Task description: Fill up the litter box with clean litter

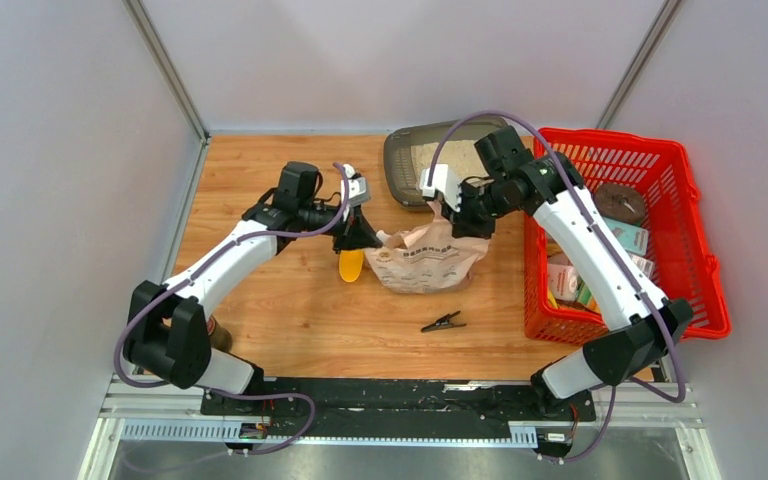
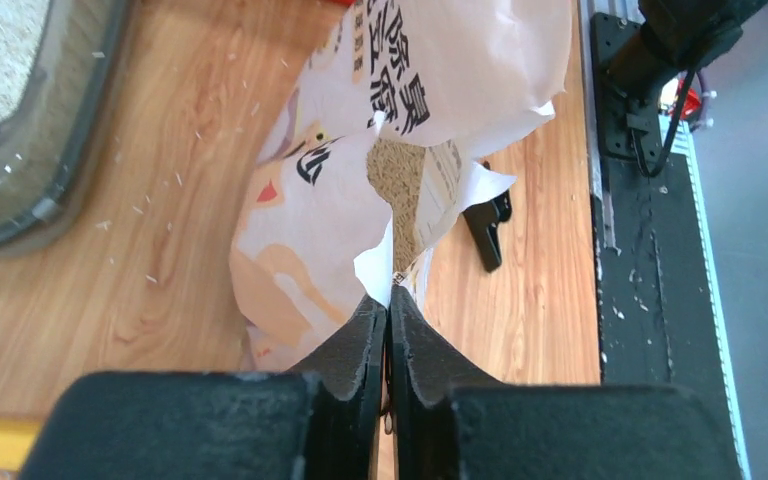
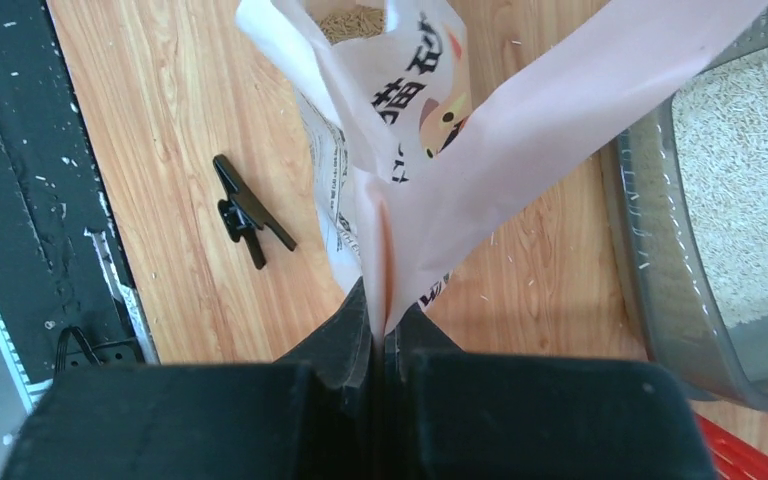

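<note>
The dark grey litter box (image 1: 400, 175) sits at the back of the table with pale clean litter (image 1: 428, 157) in it. It also shows in the right wrist view as the litter box (image 3: 660, 290) holding litter (image 3: 740, 170), and in the left wrist view as the litter box (image 2: 30, 190). A pale printed litter bag (image 1: 425, 262) stands in front of it, its mouth open on brownish granules (image 2: 397, 180). My left gripper (image 1: 358, 235) (image 2: 388, 300) is shut on the bag's left top edge. My right gripper (image 1: 460, 215) (image 3: 382, 325) is shut on the bag's (image 3: 480, 150) right top edge.
A yellow scoop (image 1: 350, 266) lies left of the bag, under my left gripper. A black clip (image 1: 443, 322) (image 3: 248, 212) lies in front of the bag. The red mesh basket (image 1: 700, 250) with several packets stands at the right. Stray granules dot the wood near the litter box.
</note>
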You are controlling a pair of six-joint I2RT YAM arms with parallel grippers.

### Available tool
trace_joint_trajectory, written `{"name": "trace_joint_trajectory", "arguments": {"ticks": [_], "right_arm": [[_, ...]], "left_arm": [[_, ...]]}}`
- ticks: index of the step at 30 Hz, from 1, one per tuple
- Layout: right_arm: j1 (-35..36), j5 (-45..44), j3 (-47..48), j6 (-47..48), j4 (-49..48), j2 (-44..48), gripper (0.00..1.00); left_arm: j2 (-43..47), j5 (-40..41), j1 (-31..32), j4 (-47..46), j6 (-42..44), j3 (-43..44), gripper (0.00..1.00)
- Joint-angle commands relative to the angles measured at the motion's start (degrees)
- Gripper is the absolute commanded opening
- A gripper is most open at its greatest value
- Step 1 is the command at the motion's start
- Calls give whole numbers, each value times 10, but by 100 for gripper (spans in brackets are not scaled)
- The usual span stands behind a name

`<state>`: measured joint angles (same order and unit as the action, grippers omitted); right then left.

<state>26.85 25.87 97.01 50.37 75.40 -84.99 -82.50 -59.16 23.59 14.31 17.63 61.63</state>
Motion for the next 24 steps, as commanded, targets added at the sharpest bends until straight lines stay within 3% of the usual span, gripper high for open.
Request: {"name": "trace_joint_trajectory", "arguments": {"ticks": [1,2,4,5,7,11,16,20,24], "right_arm": [[0,17,-2,-19,-49,-26,0],[-4,16,-3,-22,-52,-30,0],[-22,26,-3,-32,-59,-33,6],[-30,31,-2,-38,-60,-32,18],[-54,56,-8,-61,-63,-21,51],[-67,82,-79,-65,-91,52,77],[-67,82,-217,-97,-190,159,85],[-68,50,-256,-100,-211,180,85],[-68,34,-270,-109,-226,204,85]], "left_arm": [[46,-3,-10,75,77,-12,25],[52,-3,-13,61,68,-20,46],[84,7,-14,35,61,-51,60],[95,9,-18,15,57,-62,69],[126,16,-20,12,69,-85,71],[161,32,-22,-31,107,-140,71],[132,37,-19,-148,34,-173,72],[114,57,-8,-263,-35,-181,73],[110,51,-2,-291,-62,-179,73]]}}
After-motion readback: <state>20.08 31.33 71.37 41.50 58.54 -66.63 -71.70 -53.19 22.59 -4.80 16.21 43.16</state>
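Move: Both hands grip the open bag's rim. The bag's middle lies about 9 cm right, 4 cm back and 12 cm below the left hand; from the right hand about 7 cm left, 6 cm back, 16 cm down. From the right hand, the litter box is some 13 cm straight ahead and the black clip 18 cm back, 3 cm left. The yellow scoop is 5 cm left of the left hand, 1 cm back. Both hands open wide, releasing the rim; left backs some 5 cm back-left, then partly returns; right ends back-right, lower. ##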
